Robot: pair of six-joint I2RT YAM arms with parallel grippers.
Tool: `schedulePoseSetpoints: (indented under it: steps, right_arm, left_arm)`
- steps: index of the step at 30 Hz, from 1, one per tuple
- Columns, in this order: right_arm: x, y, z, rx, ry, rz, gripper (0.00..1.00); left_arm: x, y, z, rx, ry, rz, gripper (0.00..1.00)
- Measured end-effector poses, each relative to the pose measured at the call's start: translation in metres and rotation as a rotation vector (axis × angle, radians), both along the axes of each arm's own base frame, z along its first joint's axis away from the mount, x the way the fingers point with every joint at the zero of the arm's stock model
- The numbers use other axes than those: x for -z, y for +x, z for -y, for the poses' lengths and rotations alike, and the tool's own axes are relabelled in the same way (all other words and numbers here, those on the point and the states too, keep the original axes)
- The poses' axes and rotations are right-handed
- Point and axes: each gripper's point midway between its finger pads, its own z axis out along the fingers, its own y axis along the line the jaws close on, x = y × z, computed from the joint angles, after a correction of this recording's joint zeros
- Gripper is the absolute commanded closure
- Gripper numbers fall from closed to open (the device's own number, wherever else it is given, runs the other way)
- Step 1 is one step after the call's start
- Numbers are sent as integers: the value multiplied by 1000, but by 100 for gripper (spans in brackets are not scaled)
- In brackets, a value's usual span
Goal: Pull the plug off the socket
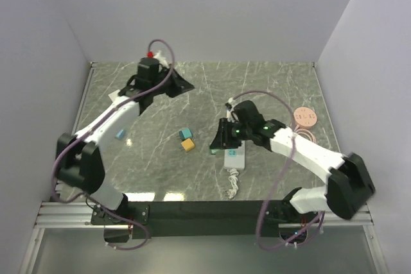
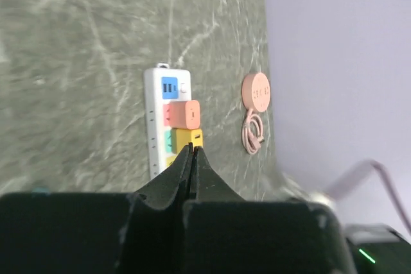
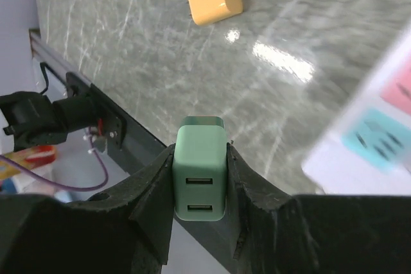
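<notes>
My right gripper [image 3: 200,151] is shut on a mint-green plug [image 3: 200,174] with two USB ports, gripped by its sides. It hangs over the table, apart from the socket [image 3: 379,126], whose white body with pink and blue outlets blurs at the right. From above, the green plug [image 1: 214,152] shows just left of the socket [image 1: 235,158], which lies mostly under my right gripper [image 1: 217,147]. My left gripper [image 2: 192,150] is shut and empty, held high at the back left [image 1: 182,85]. The left wrist view shows the socket [image 2: 154,120] carrying a pink plug [image 2: 183,115] and a yellow plug [image 2: 186,137].
An orange plug [image 1: 187,145] and a teal one [image 1: 184,134] lie loose mid-table, and a small blue one [image 1: 119,134] lies near the left arm. A pink disc [image 1: 305,117] with a coiled cable [image 1: 307,136] sits at the right. The socket's cord [image 1: 232,184] trails towards the front rail.
</notes>
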Motion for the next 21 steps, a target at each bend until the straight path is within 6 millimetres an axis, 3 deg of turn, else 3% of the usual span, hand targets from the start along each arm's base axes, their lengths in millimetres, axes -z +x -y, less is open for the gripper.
schedulePoseSetpoints:
  steps: [3,8,12,16,20,21]
  right_arm:
    - [32,5,-24,-50,24,-76,100]
    - [79,4,-62,-123,73,-197,100]
    - [95,7,-83,-135,109,-241,100]
    - [101,15,-95,-114,139,-249,100]
    - [108,21,-102,-86,144,-262,51]
    - [109,22,-103,-80,141,-263,47]
  left_arm:
    - [-13,-11,-36,-71,-7,36,100]
    - [23,-44,-65,-111,26,-47,100]
    - [48,-67,-84,-142,60,-121,100]
    - [39,-79,-99,-183,64,-99,100]
    - [26,-85,-109,-210,50,-53,100]
    - [27,-86,-111,-216,50,-51,100]
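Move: The right hand holds the green plug over the table; its set-down spot, just short of the yellow plug, is about 10 cm left, 2 cm ahead and 12 cm below. From this hand, the yellow plug lies about 13 cm left and 6 cm ahead, the teal plug 14 cm left and 11 cm ahead, and the power strip's middle 9 cm right and 10 cm ahead. From the empty left hand, that spot is some 20 cm straight back and 21 cm down. The right hand carries the green plug down about 11 cm and left about 10 cm to the table beside the yellow plug, dropping fast at first and easing off near the end, while the wrist turns some 20 degrees and the fingers keep their pinch. Meanwhile the empty left hand, fingers still shut, swings left and then also back, by about 11 and 9 cm, ending a little lower. ##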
